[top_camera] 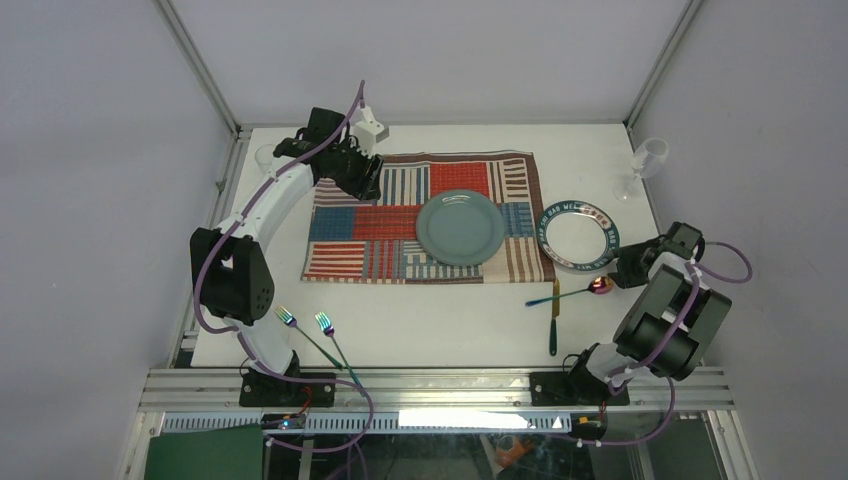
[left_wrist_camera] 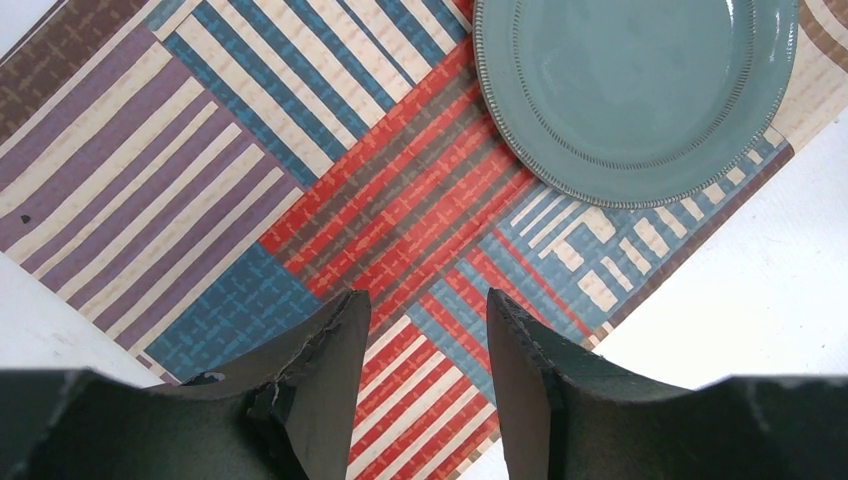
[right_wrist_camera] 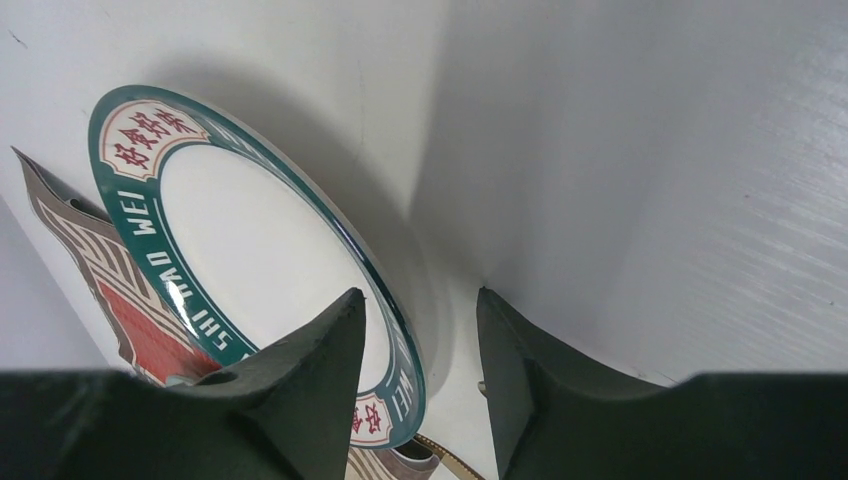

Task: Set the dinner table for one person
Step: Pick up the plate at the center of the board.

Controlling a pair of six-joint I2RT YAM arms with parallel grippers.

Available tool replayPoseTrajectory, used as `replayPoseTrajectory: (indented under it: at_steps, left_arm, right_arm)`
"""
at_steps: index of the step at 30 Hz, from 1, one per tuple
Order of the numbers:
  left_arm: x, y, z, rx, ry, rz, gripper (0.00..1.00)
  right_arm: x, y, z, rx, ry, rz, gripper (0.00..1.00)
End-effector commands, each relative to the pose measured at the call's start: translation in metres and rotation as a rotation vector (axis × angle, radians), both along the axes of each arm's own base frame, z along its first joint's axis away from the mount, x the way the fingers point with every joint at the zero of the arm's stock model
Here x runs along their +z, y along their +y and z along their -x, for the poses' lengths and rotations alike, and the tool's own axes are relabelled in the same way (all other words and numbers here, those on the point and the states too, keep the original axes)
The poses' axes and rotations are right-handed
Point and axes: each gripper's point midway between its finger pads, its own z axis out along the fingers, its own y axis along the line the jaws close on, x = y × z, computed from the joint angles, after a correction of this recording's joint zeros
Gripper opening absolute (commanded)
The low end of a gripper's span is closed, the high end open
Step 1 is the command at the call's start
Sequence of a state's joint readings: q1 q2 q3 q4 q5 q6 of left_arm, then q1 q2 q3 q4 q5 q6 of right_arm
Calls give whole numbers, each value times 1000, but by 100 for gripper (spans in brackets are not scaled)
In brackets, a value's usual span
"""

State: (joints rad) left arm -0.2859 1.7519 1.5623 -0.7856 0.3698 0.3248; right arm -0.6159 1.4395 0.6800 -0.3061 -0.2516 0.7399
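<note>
The dinner table (top_camera: 450, 325) is a white top with a striped patchwork placemat (top_camera: 360, 235) in its middle. A grey-blue plate (top_camera: 460, 227) sits on the mat. My left gripper (top_camera: 365, 182) hovers over the mat's far left corner. In the left wrist view it (left_wrist_camera: 428, 305) is open and empty, with the mat (left_wrist_camera: 200, 200) below and the plate (left_wrist_camera: 630, 90) ahead. My right gripper (top_camera: 624, 268) is at the near right side of a green-rimmed white plate (top_camera: 578, 233). It (right_wrist_camera: 420, 300) is open, and the plate's rim (right_wrist_camera: 405, 350) runs beside its left finger.
Two forks (top_camera: 310, 335) lie at the near left. A knife (top_camera: 553, 325) and a spoon (top_camera: 578, 291) lie at the near right. A stemmed glass (top_camera: 645, 163) stands at the far right corner and a small glass (top_camera: 263, 158) at the far left. Walls close both sides.
</note>
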Motion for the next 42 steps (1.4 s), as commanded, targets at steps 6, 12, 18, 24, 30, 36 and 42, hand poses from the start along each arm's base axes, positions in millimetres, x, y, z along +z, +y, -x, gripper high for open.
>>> replayPoseTrajectory:
  at_steps: [6, 12, 18, 24, 30, 36, 42]
  left_arm:
    - [16, -2, -7, -22, -66, 44, 48]
    - [14, 0, -7, -26, -63, 46, 48]
    - [11, 1, -10, -27, -61, 47, 48]
    - [5, 0, -14, -30, -51, 48, 47]
    - [5, -1, -16, -32, -49, 53, 47]
    - [7, -1, -15, -27, -49, 57, 47]
    - [13, 0, -15, -13, -54, 60, 48]
  right_arm:
    - [20, -12, -22, 11, -105, 40, 47]
    - [17, -19, -33, -5, -107, 24, 46]
    - [10, -22, -44, -7, -114, 5, 41]
    - [7, -22, -52, 5, -135, -12, 34]
    - [-1, -19, -53, 11, -126, -23, 19]
    - [0, -13, -53, 41, -155, -27, 0]
    - [17, 2, -53, 130, -211, 28, 0]
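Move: The white plate with the green rim has its middle about 8 cm ahead and 9 cm to the left of the right hand, only a centimetre or two lower. From that hand, the spoon's middle lies some 6 cm back and 12 cm left, the knife's about 12 cm back and 14 cm left, and the wine glass stands roughly 18 cm ahead, 2 cm right. From the raised left hand the white plate is about 50 cm right, 3 cm back and 14 cm below. The white plate's near right rim is what the right hand goes for: half-open and low, it slides forward about 6 cm and slightly right, bringing the rim between its fingers, then closes and pinches it, one finger inside the plate, the other outside. The wrist tips the fingers some 10 degrees outward, with a slight rise at the end. The left hand sinks about 1.5 cm above the placemat, fingers half open. ##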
